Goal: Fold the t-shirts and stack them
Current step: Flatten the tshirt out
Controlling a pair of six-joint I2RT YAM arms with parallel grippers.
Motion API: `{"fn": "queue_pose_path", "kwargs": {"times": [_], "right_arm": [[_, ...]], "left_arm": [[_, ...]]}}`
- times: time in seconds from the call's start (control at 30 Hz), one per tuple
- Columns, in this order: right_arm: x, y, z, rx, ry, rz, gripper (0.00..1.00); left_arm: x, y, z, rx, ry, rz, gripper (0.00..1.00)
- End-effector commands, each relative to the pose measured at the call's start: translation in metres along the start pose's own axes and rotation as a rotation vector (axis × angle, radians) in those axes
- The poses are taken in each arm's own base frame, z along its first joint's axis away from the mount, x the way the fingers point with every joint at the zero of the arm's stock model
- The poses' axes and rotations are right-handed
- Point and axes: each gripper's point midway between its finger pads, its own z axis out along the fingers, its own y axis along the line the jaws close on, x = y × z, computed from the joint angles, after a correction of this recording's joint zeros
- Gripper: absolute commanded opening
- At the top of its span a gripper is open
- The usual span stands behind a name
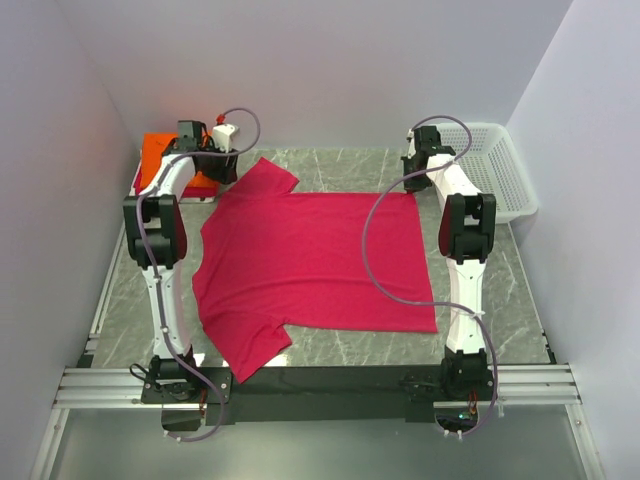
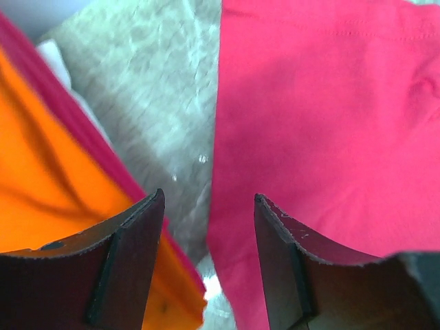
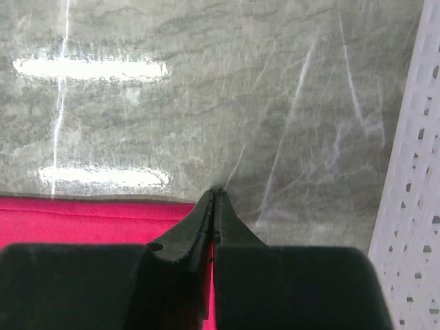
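Observation:
A crimson-pink t-shirt (image 1: 310, 260) lies spread flat on the marble table, collar side to the left, hem to the right. My right gripper (image 1: 415, 172) is down at the hem's far corner. In the right wrist view its jaws (image 3: 216, 192) are pressed together, with a sliver of the pink cloth (image 3: 89, 220) pinched between them. My left gripper (image 1: 218, 162) hangs open over the far sleeve. Its fingers (image 2: 210, 199) straddle the sleeve's edge (image 2: 330, 124) with nothing held. A folded orange t-shirt (image 1: 160, 152) (image 2: 41, 179) lies on a red one (image 2: 75, 117) at the far left corner.
A white mesh basket (image 1: 500, 170) (image 3: 412, 206) stands at the far right, close beside my right gripper. Bare marble (image 3: 206, 82) shows beyond the hem and in a strip (image 2: 158, 89) between the sleeve and the folded stack. Walls close in left and right.

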Motion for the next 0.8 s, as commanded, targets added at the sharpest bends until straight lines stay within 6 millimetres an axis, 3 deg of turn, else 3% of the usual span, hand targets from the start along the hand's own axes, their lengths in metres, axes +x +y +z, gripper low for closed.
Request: {"fn": "queue_pose_path", "kwargs": {"times": [0.0,0.1,0.33,0.47,0.77], "right_arm": [[-0.007,0.000,-0.008,-0.018,-0.026,0.008,0.00],[-0.013,0.001,-0.014,-0.021,-0.048,0.010,0.00],[-0.022,0.004,-0.026,-0.032,-0.083,0.021,0.00],[-0.031,0.002,-0.039,-0.022,-0.127,0.054,0.00],[-0.040,0.005,-0.048,-0.038,-0.154,0.075,0.00]], "left_arm": [[-0.033,0.002,0.006,-0.045,-0.093,0.059,0.61],[-0.037,-0.011,0.024,-0.037,-0.100,0.085,0.61],[-0.037,-0.009,0.050,-0.048,-0.106,0.092,0.62],[-0.029,-0.011,0.065,-0.064,-0.085,0.117,0.62],[-0.012,-0.019,0.087,-0.036,-0.033,0.119,0.55]]}}
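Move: The flattened shirt's far-left sleeve lies about 4 cm ahead of the left hand and 6 cm to its right, some 6 cm below. The orange-topped stack sits about 10 cm to the hand's left and 4 cm ahead, its top a few centimetres lower. The shirt's far-right corner is already between the right hand's shut fingers; the white basket's middle is about 15 cm to that hand's right and 4 cm ahead. Bring the left gripper away from the orange-topped stack and over the sleeve, going right and forward first, then sinking about 5 cm nearly straight down and easing a little farther forward. Leave its fingers partly open with hardly any turn of the wrist. Keep the right gripper shut on its corner, holding almost in place. ##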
